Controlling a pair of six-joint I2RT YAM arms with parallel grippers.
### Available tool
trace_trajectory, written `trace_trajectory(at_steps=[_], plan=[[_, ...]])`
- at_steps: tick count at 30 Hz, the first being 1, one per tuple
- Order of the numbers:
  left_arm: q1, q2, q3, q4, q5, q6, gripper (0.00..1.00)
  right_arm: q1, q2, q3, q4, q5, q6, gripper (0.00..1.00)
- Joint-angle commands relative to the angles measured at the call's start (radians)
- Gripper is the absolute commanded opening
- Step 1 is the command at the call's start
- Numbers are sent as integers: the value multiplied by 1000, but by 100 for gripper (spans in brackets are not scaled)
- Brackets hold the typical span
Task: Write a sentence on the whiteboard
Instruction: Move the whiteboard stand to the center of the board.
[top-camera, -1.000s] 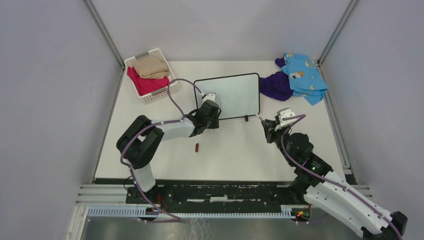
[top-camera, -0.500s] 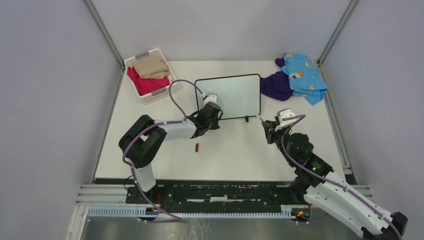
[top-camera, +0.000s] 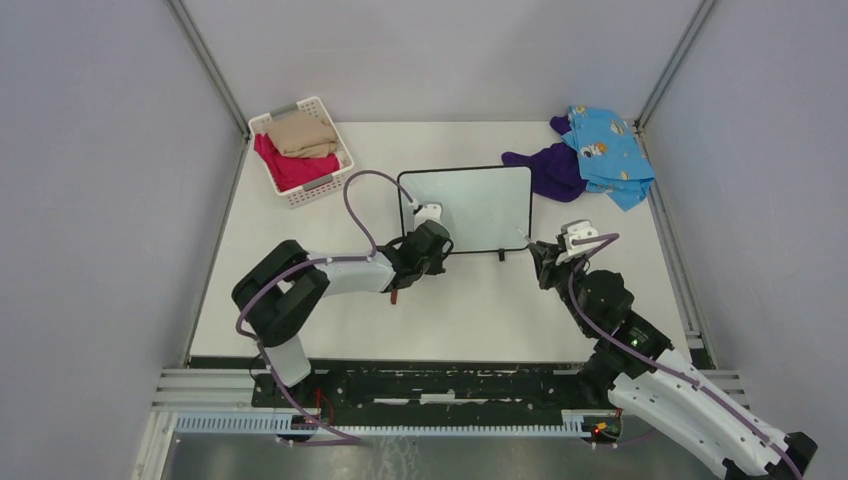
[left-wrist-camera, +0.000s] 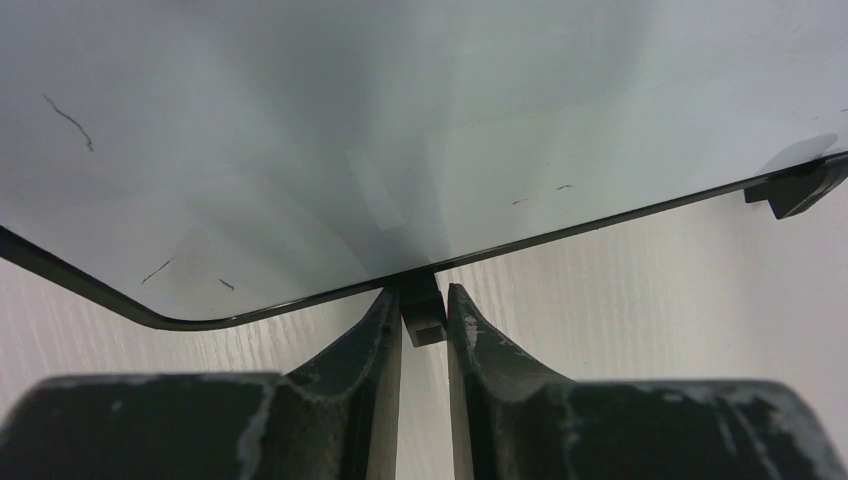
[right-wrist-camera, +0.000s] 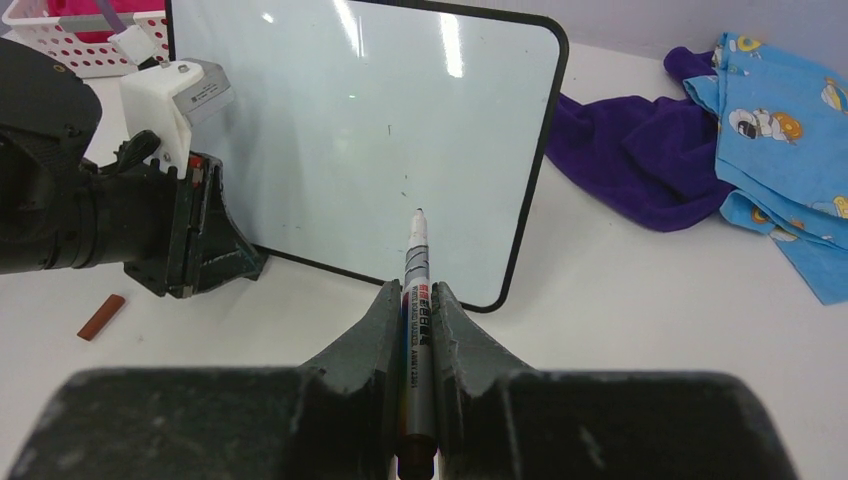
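The whiteboard (top-camera: 470, 205) stands upright mid-table, black-framed; it also fills the left wrist view (left-wrist-camera: 400, 120) and shows in the right wrist view (right-wrist-camera: 350, 130). No sentence shows on it, only a few faint stray marks. My left gripper (top-camera: 425, 247) (left-wrist-camera: 424, 320) is shut on a small black foot (left-wrist-camera: 423, 318) at the board's lower edge. In front of the board's lower right corner, my right gripper (top-camera: 548, 262) (right-wrist-camera: 417, 297) is shut on a whiteboard marker (right-wrist-camera: 416, 265), uncapped, tip pointing at the board's lower right part.
A white basket (top-camera: 322, 186) holding beige and red cloths stands at the back left. A purple cloth (top-camera: 552, 172) and a blue patterned cloth (top-camera: 605, 150) lie right of the board, the purple one touching it. A small red cap (right-wrist-camera: 102, 316) lies beside the left arm.
My left gripper closed on the board's foot and the board slid nearer and slightly right, uncovering more of the purple cloth. The right gripper with the marker shifted slightly right.
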Motion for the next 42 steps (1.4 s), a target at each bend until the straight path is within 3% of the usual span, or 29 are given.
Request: trace_trajectory(at_steps=[1, 4, 16, 26, 31, 36, 39, 42], plan=[[-46, -56, -14, -28, -32, -48, 11, 0, -21, 38, -2, 27, -9, 0], [-69, -59, -15, -43, -48, -66, 13, 0, -28, 36, -5, 27, -4, 0], [-92, -103, -54, -51, -42, -107, 37, -2, -41, 48, -12, 17, 12, 0], [-97, -322, -47, -195, -102, -151, 50, 0, -56, 69, 16, -19, 21, 0], [-95, -416, 64, -428, -325, -129, 59, 0, -71, 66, 39, -30, 14, 0], [-95, -429, 250, -690, -635, -93, 78, 0, -76, 57, 52, -34, 5, 0], [-96, -447, 312, -731, -758, -31, 81, 0, -74, 59, 60, -40, 1, 0], [-86, -517, 302, -665, -778, 63, 87, 0, -74, 63, 66, -45, -2, 0]])
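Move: The left fingers already hold the whiteboard stand's left foot, which sits right between their tips. From them the board's middle is roughly 7 cm ahead, 7 cm to the right and 8 cm up; the right foot is about 17 cm to the right and 1 cm ahead, and the red cap lies some 9 cm back and 11 cm to the left. From the right hand, that left foot is about 8 cm ahead, 21 cm left and 18 cm below. Still gripping the left stand foot, the left hand drags it about 3 cm back towards the base, drifting slightly right, then opens and backs off a little more until it is clear. It then climbs steeply, some 20 cm, swinging left and a little forward again, fingers opening wide as they tip up and turn counter-clockwise. The right hand keeps its marker and rises about 3 cm. ##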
